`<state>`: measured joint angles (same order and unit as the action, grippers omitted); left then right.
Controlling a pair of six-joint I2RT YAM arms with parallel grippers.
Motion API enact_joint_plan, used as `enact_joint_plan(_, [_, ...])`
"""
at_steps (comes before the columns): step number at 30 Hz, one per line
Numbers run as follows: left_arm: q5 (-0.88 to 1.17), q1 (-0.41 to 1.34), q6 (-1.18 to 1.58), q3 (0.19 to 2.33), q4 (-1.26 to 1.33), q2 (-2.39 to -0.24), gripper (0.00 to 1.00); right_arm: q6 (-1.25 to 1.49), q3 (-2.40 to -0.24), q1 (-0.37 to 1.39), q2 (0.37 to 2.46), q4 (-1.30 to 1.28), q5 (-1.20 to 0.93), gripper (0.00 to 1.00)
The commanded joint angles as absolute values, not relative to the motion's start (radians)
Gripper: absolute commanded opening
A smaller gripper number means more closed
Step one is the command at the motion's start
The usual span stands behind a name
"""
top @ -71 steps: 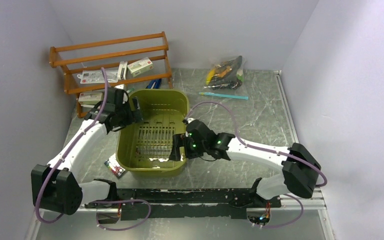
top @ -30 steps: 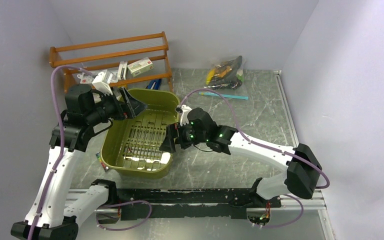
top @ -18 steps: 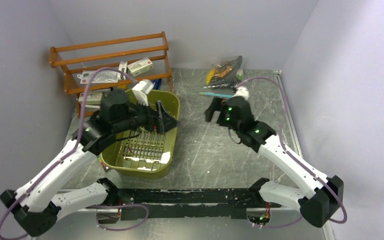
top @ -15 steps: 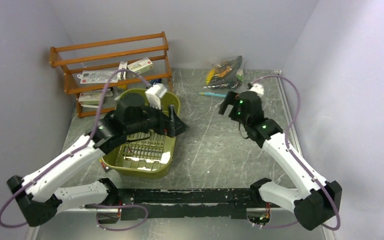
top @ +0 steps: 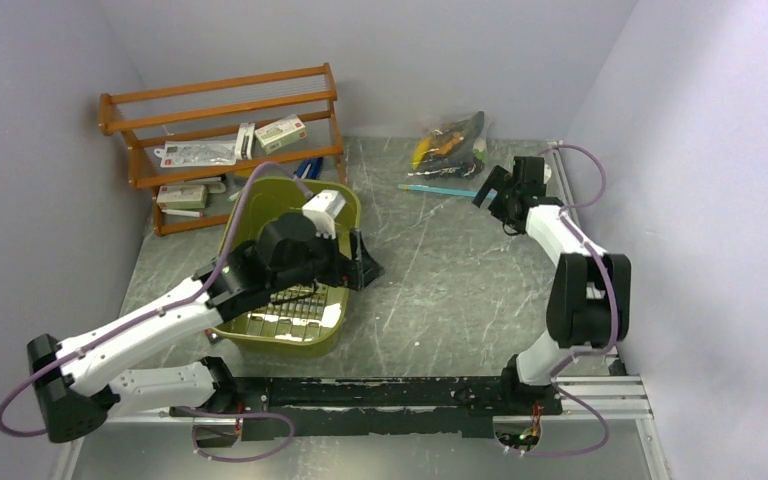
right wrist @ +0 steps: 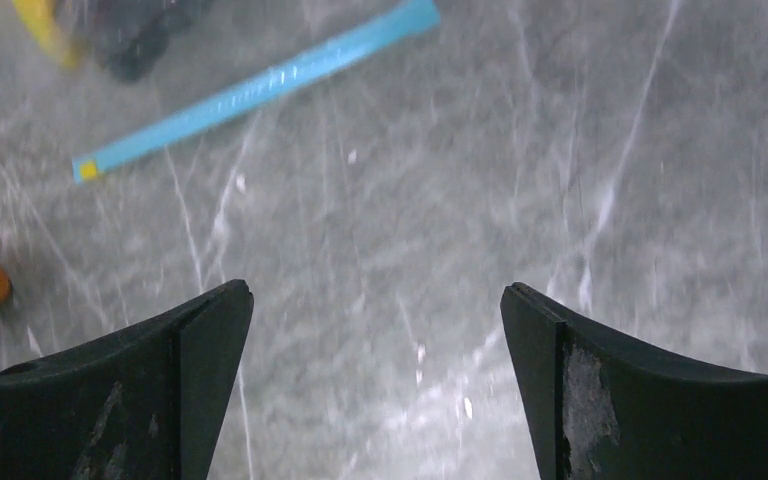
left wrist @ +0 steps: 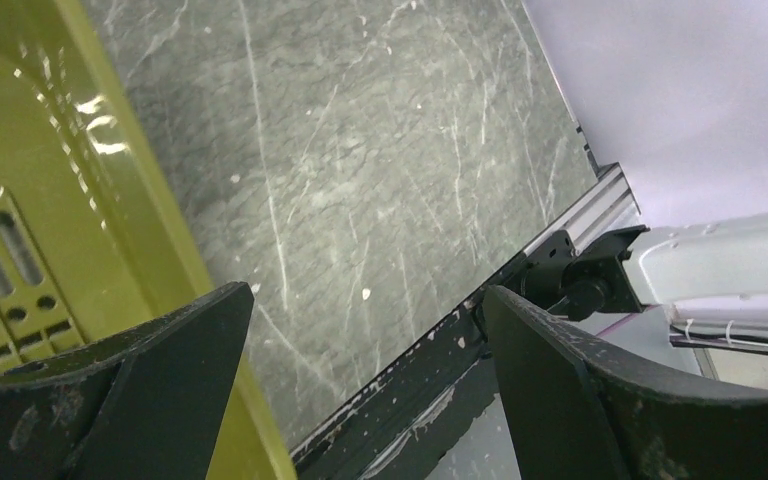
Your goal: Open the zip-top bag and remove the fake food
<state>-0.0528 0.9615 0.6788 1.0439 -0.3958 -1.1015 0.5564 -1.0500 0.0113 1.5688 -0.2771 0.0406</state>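
Note:
The zip-top bag (top: pixel 452 142) lies at the back of the table, clear and crinkled, with its light blue zip strip (top: pixel 447 190) nearest me. Inside it the fake food shows as a yellow banana (top: pixel 420 151) and darker pieces. My right gripper (top: pixel 490 187) hovers just right of the strip, open and empty. In the right wrist view the zip strip (right wrist: pixel 260 88) and the banana (right wrist: pixel 45 30) sit up and left of the right gripper (right wrist: pixel 375 290). My left gripper (top: pixel 365 268) is open over the right rim of the green basket (top: pixel 260 335), far from the bag.
A wooden rack (top: pixel 220 100) with flat packets stands at the back left, behind the green basket. In the left wrist view the basket's rim (left wrist: pixel 110 170) is at the left and the right arm's base (left wrist: pixel 700 270) at the right, with the left gripper (left wrist: pixel 368 292) over the table.
My right arm has swung away from the basket to the back right, beside the bag's zip strip. The left arm has reached rightwards across the basket. Both grippers have stayed open.

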Motion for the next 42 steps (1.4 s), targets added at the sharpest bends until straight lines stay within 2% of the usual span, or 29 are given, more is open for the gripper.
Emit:
enact_joint_plan(1, [-0.14, 0.967, 0.731, 0.953, -0.399, -0.975, 0.99, 0.575, -1.151, -0.022, 1.7, -0.139, 0.003, 0.97])
enact_joint_plan(6, [-0.167, 0.967, 0.717, 0.904, -0.41, -0.874, 0.99, 0.597, -1.186, -0.025, 1.803, -0.057, -0.005, 0.95])
enact_joint_plan(10, [-0.185, 0.967, 0.703, 0.926, -0.46, -0.881, 0.99, 0.565, -1.224, -0.024, 1.88, 0.048, -0.048, 0.96])
enact_joint_plan(15, [-0.195, 0.966, 0.703, 0.952, -0.486, -0.907, 0.99, 0.564, -1.365, -0.025, 2.028, 0.042, -0.082, 0.95])
enact_joint_plan(20, [-0.195, 0.967, 0.712, 0.944, -0.463, -0.91, 0.99, 0.596, -1.38, -0.022, 2.096, 0.138, -0.085, 0.79])
enact_joint_plan(24, [-0.198, 0.967, 0.714, 0.954, -0.473, -0.914, 0.99, 0.619, -1.433, -0.022, 2.154, 0.085, -0.094, 0.77])
enact_joint_plan(25, [-0.199, 0.966, 0.712, 0.961, -0.478, -0.915, 0.99, 0.621, -1.433, -0.023, 2.167, 0.087, -0.107, 0.74])
enact_joint_plan(29, [-0.214, 0.966, 0.71, 0.988, -0.502, -0.929, 0.99, 0.638, -1.419, -0.021, 2.199, 0.089, -0.137, 0.52])
enact_joint_plan(30, [-0.215, 0.966, 0.711, 0.99, -0.506, -0.93, 0.99, 0.641, -1.416, -0.021, 2.204, 0.076, -0.135, 0.44])
enact_joint_plan(33, [-0.218, 0.967, 0.716, 0.988, -0.512, -0.93, 0.99, 0.646, -1.382, -0.023, 2.191, 0.058, -0.095, 0.33])
enact_joint_plan(35, [-0.22, 0.967, 0.716, 0.988, -0.515, -0.93, 0.99, 0.644, -1.346, -0.023, 2.169, 0.071, -0.074, 0.29])
enact_joint_plan(37, [-0.225, 0.968, 0.718, 0.988, -0.517, -0.928, 0.99, 0.638, -1.324, -0.022, 2.145, 0.071, -0.052, 0.17])
enact_joint_plan(40, [-0.225, 0.966, 0.715, 0.988, -0.514, -0.928, 0.99, 0.634, -1.335, -0.022, 2.135, 0.018, -0.038, 0.17])
enact_joint_plan(42, [-0.224, 0.967, 0.715, 0.992, -0.515, -0.931, 0.99, 0.638, -1.363, -0.022, 2.119, -0.051, -0.029, 0.21])
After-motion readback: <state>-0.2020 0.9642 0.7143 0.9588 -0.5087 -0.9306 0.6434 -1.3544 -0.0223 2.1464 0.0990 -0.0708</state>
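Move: The bag's blue zip strip lies crosswise low ahead of the open right hand, its middle about 14 cm ahead, 5 cm left and 10 cm below. Beyond it, inside the bag, the fake food is bunched some 26 cm ahead of that hand and 7 cm left, the yellow banana about 25 cm ahead and 13 cm left. From the left hand the strip is roughly 35 cm ahead, 21 cm right and 25 cm down. Forward about 15 cm while sinking some 8 cm, the right hand reaches to the right half of the zip strip, tilting by around ten degrees; low over it the fingers close from wide open to a narrow gap, pinching at the strip, and the hand eases back a centimetre. The left hand, still open, shifts about 5 cm left to the tray's right rim and stops. ##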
